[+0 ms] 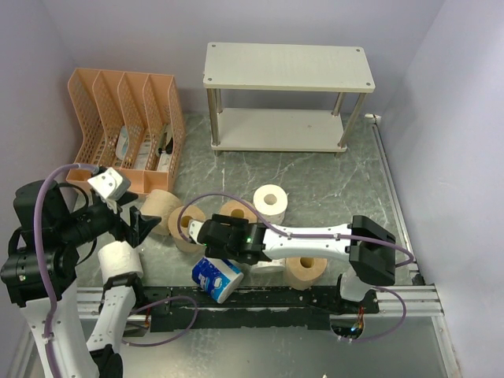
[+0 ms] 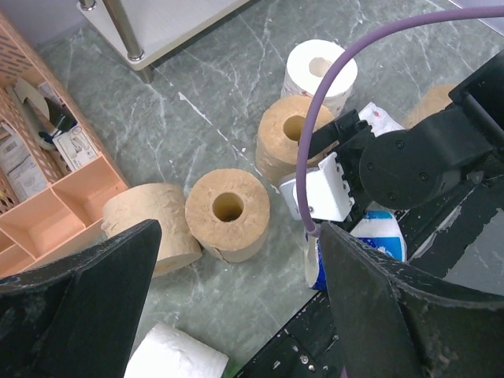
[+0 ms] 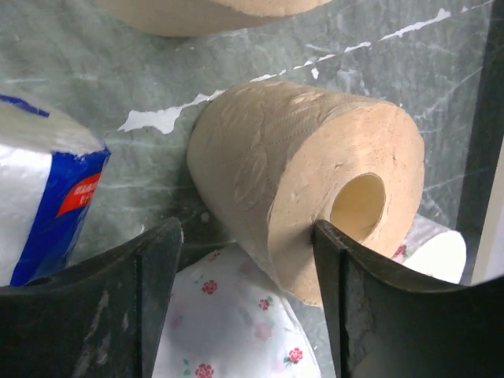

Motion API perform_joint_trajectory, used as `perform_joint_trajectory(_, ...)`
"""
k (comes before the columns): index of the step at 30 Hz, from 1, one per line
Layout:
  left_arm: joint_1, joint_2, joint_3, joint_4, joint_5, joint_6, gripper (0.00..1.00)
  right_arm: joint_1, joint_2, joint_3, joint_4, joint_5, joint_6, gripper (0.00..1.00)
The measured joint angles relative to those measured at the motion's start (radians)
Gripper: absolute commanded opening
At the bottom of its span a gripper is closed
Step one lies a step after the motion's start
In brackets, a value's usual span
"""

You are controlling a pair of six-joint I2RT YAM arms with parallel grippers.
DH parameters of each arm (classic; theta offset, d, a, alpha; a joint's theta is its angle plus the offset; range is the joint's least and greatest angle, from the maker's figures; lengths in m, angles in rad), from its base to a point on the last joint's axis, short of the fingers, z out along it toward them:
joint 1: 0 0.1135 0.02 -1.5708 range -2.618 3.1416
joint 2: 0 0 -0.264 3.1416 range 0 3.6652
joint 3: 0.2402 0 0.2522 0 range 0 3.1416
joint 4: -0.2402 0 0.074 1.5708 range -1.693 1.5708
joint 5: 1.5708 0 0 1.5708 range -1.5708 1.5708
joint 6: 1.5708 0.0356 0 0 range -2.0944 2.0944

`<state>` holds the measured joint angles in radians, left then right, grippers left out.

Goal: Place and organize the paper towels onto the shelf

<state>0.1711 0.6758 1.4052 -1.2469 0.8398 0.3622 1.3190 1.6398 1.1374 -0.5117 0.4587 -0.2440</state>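
Note:
The shelf (image 1: 287,67) stands empty at the back of the table. Tan paper towels lie mid-table (image 1: 161,209) (image 1: 187,228) (image 1: 236,211) (image 1: 305,272), with white rolls (image 1: 270,203) (image 1: 120,260) and a blue-wrapped roll (image 1: 216,277) near them. My right gripper (image 3: 246,236) hangs low among them, open. It straddles a white roll with pink flowers (image 3: 236,323), and its right finger (image 3: 354,299) touches the end face of a tan roll (image 3: 299,173). My left gripper (image 2: 240,260) hovers wide open above the table, with nothing between its fingers.
An orange mesh file organizer (image 1: 126,126) holding small items stands at the back left. Walls close in on both sides. A purple cable (image 2: 315,142) loops across the left wrist view, and the right arm (image 1: 315,240) stretches over the rolls.

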Motion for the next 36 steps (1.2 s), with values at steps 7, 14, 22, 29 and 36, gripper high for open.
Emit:
perform_joint_trajectory(7,0.002,0.035,0.000,0.000,0.002,0.005,0.94,-0.014,0.003,-0.005,0.064,0.034,-0.044,0.07)
perform_joint_trajectory(14,0.002,0.035,0.000,-0.001,0.002,0.005,0.94,-0.016,-0.027,-0.041,0.093,0.029,-0.051,0.00)
perform_joint_trajectory(22,0.002,0.016,0.000,0.000,0.002,0.004,0.94,-0.017,-0.037,-0.052,0.100,0.048,-0.019,0.11)
perform_joint_trajectory(29,0.002,0.010,0.000,0.000,0.002,0.005,0.94,-0.016,-0.029,-0.055,0.108,0.063,-0.003,0.21)
perform_joint_trajectory(36,0.002,0.009,0.000,0.000,0.002,0.004,0.94,-0.015,-0.016,-0.051,0.117,0.087,-0.014,0.00)
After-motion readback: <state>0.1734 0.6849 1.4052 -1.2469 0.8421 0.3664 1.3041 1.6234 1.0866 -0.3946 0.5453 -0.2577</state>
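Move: The brown roll that the right hand works on stands upright, its middle about 4 cm ahead, 2 cm left and 4 cm below. From this hand, the flowered roll lies some 4 cm back and 6 cm right, the blue pack about 10 cm back and 8 cm left, and another brown roll 3 cm ahead and 16 cm left. From the left hand, the worked roll is roughly 8 cm ahead, 22 cm right and 30 cm below. Right fingers ease about 2 cm forward, pinching the brown roll's near rim, loosen slightly, then shut there again. ##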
